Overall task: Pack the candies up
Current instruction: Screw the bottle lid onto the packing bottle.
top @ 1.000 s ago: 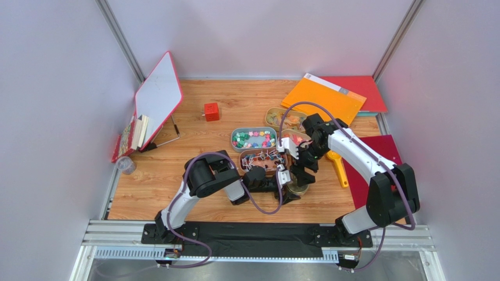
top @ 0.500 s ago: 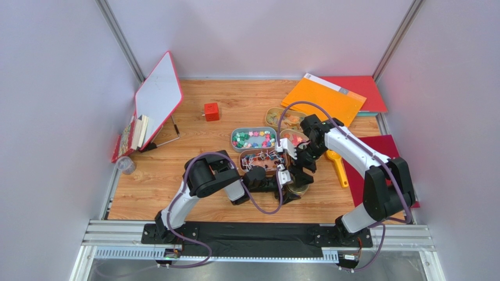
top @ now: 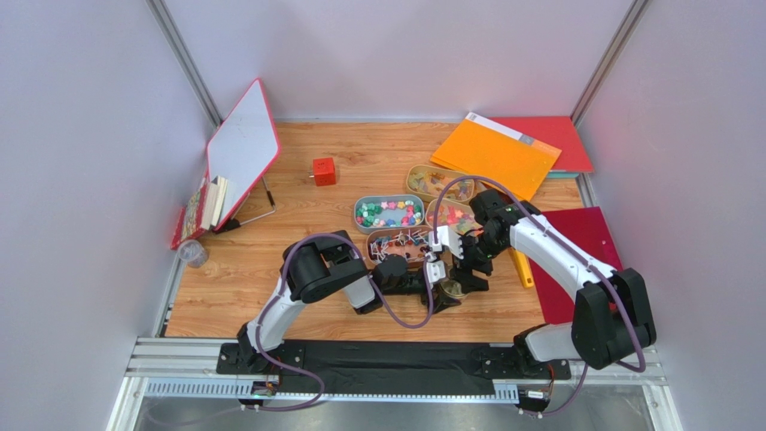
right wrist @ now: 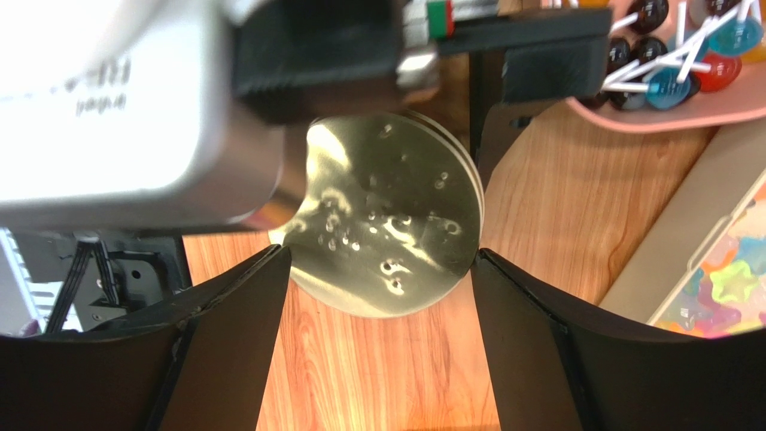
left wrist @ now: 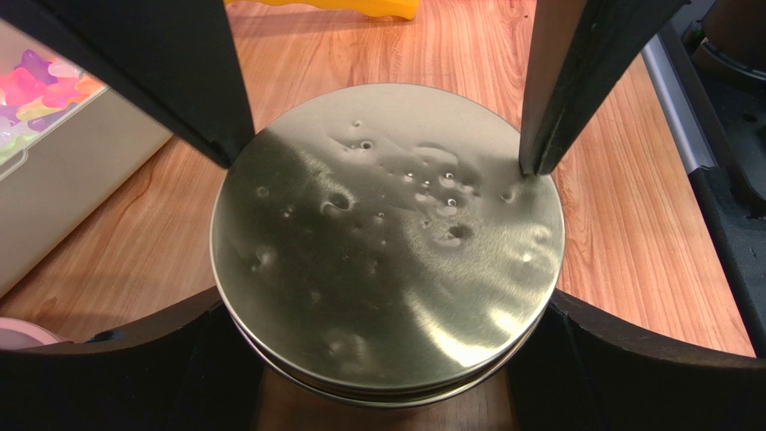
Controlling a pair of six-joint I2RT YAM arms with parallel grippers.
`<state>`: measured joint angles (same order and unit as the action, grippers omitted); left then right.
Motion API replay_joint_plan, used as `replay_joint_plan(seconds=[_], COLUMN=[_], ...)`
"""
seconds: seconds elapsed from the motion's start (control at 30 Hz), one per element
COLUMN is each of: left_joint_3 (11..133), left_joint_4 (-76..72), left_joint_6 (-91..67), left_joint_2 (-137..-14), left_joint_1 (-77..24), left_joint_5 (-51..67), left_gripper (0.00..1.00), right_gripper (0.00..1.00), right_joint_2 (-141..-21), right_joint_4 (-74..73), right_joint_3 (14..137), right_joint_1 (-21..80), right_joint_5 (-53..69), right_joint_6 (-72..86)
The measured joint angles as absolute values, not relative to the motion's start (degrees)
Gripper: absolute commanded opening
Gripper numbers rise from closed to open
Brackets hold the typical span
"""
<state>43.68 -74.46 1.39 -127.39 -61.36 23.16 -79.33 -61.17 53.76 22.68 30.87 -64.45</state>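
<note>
The candies lie in open containers: coloured wrapped bits in an oval tray, sweets on white sticks in a pink tray, red gummies, and yellow-orange gummies. They also show at the frame edges as coloured bits and as gummies. A round gold tin with its lid on stands on the wood. My left gripper hugs it on both sides, low by the table. My right gripper is open and hangs over the tin, its fingers flanking the lid's edge.
A red cube sits at the back left, near a tilted whiteboard and books. An orange folder and red folders lie at the back right. A yellow scoop and a dark red mat are beside the right arm.
My right gripper has moved slightly down and sideways over the gold tin, still open. The left arm and the tin have stayed put.
</note>
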Motion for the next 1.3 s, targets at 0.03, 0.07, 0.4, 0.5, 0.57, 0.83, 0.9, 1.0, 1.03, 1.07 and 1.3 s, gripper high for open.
replay_joint_plan(seconds=[0.03, 0.07, 0.4, 0.5, 0.57, 0.83, 0.9, 1.0, 1.03, 1.07, 1.3], left_joint_3=[43.7, 43.7, 44.03, 44.82, 45.25, 45.52, 45.56, 45.89, 45.98, 46.0, 46.04], left_joint_4=[-74.43, -74.41, -74.13, -73.91, -73.69, -73.34, -73.32, -73.28, -73.25, -73.25, -73.03], left_joint_6=[1.39, 1.39, 1.41, 1.34, 1.3, 1.32, 1.32, 1.32, 1.32, 1.32, 1.34], left_joint_2=[-127.39, -127.39, -127.52, -127.92, -128.11, -128.16, -128.18, -128.35, -128.42, -128.42, -128.35], left_joint_1=[-61.36, -61.36, -61.34, -61.32, -61.19, -61.04, -61.04, -61.01, -60.97, -60.97, -60.97], left_joint_5=[23.18, 23.18, 23.44, 22.85, 22.55, 22.57, 22.57, 22.55, 22.52, 22.52, 22.44], left_gripper=[0.0, 0.0, 0.0, 0.0, 0.0, 0.0, 0.0, 0.0, 0.0, 0.0, 0.0], right_gripper=[0.78, 0.78, 0.78, 0.78, 0.77, 0.77, 0.78, 0.84, 1.0, 1.0, 1.0], right_joint_2=[-78.61, -77.78, -70.02, -68.69, -68.14, -65.52, -66.06, -69.58, -71.29, -73.21, -83.05], right_joint_4=[-60.9, -60.77, -65.78, -69.43, -70.85, -73.78, -73.45, -72.07, -71.55, -70.59, -66.57], right_joint_3=[53.17, 52.58, 48.29, 47.24, 46.96, 50.43, 53.01, 57.19, 58.41, 59.35, 62.54], right_joint_1=[22.68, 22.63, 22.57, 23.09, 23.35, 22.55, 21.98, 21.65, 21.65, 21.65, 21.65], right_joint_5=[30.44, 29.98, 25.71, 26.76, 27.14, 25.26, 25.04, 25.45, 25.76, 26.15, 27.44], right_joint_6=[-64.53, -64.58, -64.47, -64.18, -63.86, -62.39, -62.13, -61.08, -60.71, -60.27, -58.94])
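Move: My right fingers already straddle the bottle lid, one tip on its forward rim and one on its near rim, with the lid's middle about 1 cm to the left and 1 cm below. From this hand the lollipop tray lies roughly 12 cm left and 9 ahead, the star-candy tray about 14 ahead, the yellow scoop some 12 right and 7 ahead. My left hand, holding the bottle, has the lid about 5 cm straight above. I sweep my right hand back towards my bases about 6.5 cm and some 4 cm to the right, the forward finger dragging around the lid's right-hand rim clockwise. Then I lift clear about 4 cm, swing forward over the lid while spreading my fingers fully, and begin sinking towards it. My left hand keeps its hold on the bottle, easing about 1 cm forward. ##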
